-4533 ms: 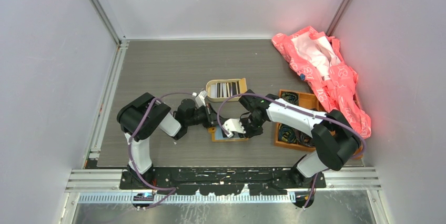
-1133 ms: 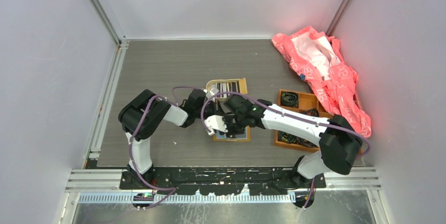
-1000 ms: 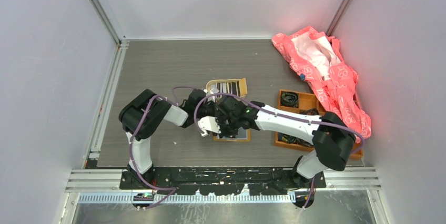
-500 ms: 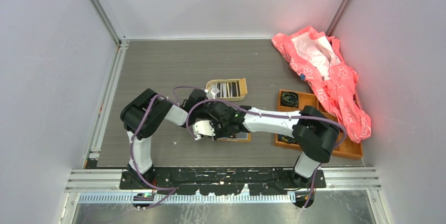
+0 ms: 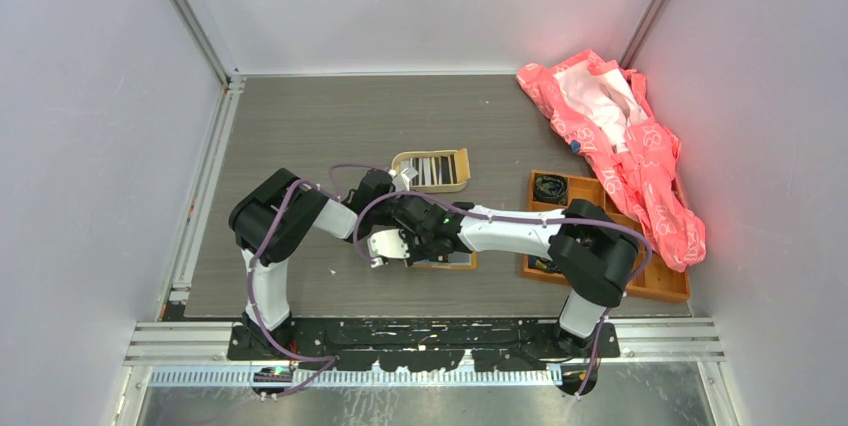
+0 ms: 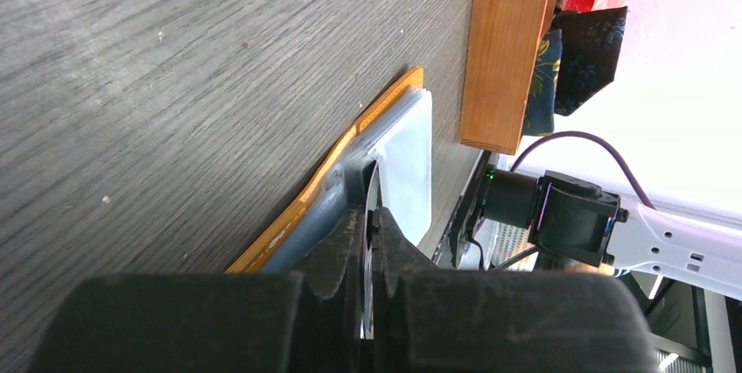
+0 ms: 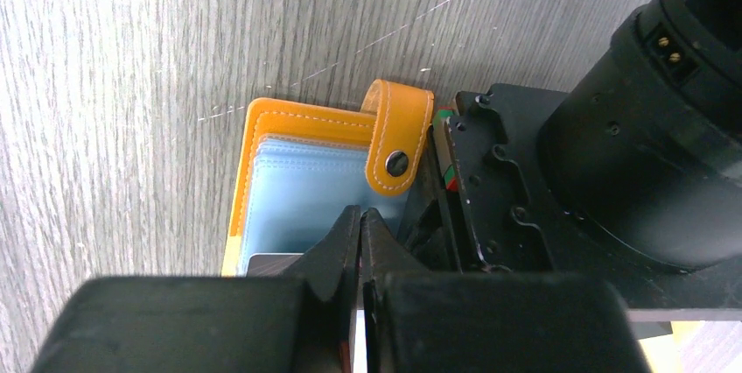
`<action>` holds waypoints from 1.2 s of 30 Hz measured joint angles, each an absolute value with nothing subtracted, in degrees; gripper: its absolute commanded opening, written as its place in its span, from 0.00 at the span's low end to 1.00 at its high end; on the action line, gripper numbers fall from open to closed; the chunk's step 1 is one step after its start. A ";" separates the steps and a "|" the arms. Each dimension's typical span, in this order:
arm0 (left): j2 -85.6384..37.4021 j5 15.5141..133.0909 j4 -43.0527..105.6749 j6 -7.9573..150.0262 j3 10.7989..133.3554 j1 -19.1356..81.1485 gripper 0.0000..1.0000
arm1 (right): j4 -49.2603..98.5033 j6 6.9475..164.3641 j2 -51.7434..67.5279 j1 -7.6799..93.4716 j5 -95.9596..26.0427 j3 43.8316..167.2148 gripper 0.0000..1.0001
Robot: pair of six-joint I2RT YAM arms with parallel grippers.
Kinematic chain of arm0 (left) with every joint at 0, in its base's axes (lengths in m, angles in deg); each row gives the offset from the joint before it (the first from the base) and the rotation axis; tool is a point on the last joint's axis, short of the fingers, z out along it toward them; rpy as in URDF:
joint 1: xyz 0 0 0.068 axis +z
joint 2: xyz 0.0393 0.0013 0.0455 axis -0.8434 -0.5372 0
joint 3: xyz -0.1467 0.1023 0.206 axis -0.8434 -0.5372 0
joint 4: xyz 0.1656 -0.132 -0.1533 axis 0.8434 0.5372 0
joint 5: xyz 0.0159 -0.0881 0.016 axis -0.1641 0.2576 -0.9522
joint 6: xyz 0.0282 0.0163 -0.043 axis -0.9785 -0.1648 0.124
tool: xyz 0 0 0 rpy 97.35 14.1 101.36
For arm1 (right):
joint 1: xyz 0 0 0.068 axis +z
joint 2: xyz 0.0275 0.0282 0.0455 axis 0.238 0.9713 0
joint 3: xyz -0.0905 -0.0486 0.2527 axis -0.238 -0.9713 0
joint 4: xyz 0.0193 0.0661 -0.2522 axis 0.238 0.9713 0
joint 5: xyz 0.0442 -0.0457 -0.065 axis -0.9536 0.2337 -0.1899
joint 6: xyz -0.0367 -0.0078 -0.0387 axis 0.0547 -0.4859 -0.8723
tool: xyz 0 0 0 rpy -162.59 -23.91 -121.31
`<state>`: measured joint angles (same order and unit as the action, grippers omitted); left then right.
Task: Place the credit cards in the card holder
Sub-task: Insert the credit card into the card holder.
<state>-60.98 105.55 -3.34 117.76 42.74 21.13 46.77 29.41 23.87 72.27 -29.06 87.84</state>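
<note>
The orange card holder (image 7: 302, 119) lies open on the table, pale blue inside, its snap strap (image 7: 398, 141) folded over. A dark credit card (image 7: 267, 263) sits at its near end. My right gripper (image 7: 360, 215) hovers over the blue leaf, shut on a thin credit card seen edge-on. My left gripper (image 6: 371, 215) is shut on a thin dark card at the card holder (image 6: 350, 150). From above, both arms cross over the card holder (image 5: 455, 259) and hide most of it. More credit cards (image 5: 436, 168) stand in the beige tin (image 5: 405, 159).
An orange wooden compartment tray (image 5: 583, 189) with dark coiled items stands right of the holder; its wall (image 6: 507, 40) is close by in the left wrist view. A pink patterned cloth (image 5: 610, 136) is heaped at the back right. Metal rails run along the table's left and near edges.
My right arm has swung left across the card holder, carrying its gripper to the holder's left end. The left gripper has stayed by the holder's back edge.
</note>
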 measured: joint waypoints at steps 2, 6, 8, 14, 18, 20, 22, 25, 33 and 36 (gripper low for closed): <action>-60.98 105.55 -3.29 117.69 42.76 21.13 0.06 | 46.77 29.24 23.87 72.27 -28.86 87.82 0.08; -60.98 105.53 -3.16 117.54 42.78 21.13 0.09 | 46.46 28.89 23.87 72.27 -27.96 87.69 0.07; -60.98 105.53 -3.05 117.47 42.85 21.13 0.10 | 46.24 28.62 23.85 72.25 -27.63 87.56 0.08; -60.98 105.18 -2.90 117.39 42.87 21.13 0.16 | 45.70 28.17 23.67 72.07 -27.35 86.97 0.07; -60.98 105.13 -2.73 117.21 42.98 21.15 0.20 | 45.81 28.03 22.51 71.74 -27.24 86.16 0.07; -60.98 105.13 -2.68 117.12 42.98 21.13 0.21 | 46.18 27.99 22.14 71.39 -27.02 85.88 0.08; -60.96 105.15 -2.64 117.04 42.98 21.15 0.23 | 46.55 27.97 21.99 71.07 -26.83 85.48 0.07; -60.83 105.18 -2.49 117.02 42.98 21.15 0.25 | 47.18 27.95 21.97 70.74 -26.41 85.13 0.07; -59.23 104.63 -0.19 116.16 42.93 21.26 0.27 | 48.58 27.88 21.53 70.04 -25.43 84.21 0.07; -58.05 103.80 1.25 115.81 42.61 21.43 0.28 | 49.15 27.86 20.98 69.76 -25.21 84.13 0.07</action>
<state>-58.05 103.80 1.25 115.81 42.61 21.43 49.15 27.86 20.98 69.76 -25.21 84.13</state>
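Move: Beneath and to the right of the right fingertips, which already stand at the card's edge, lies the card holder's right-hand sleeve, its middle about 5 cm to the right and 1 cm lower. The holder's strap is some 5 cm to this hand's left and 1 cm farther out; the beige card box is about 16 cm straight ahead. From the left fingers, at the holder film, the sleeve lies 5 cm right, 3 cm back and 1 cm lower. Sliding low over the holder, the right hand first eases barely half a centimetre forward, then heads about 4 cm to the right, its nearly shut fingertips pushing the card's edge away from the strap and along into the sleeve. Meanwhile the left hand stays almost in place, opens its fingers about a quarter and lets go of the film, lifting slightly at the end. ##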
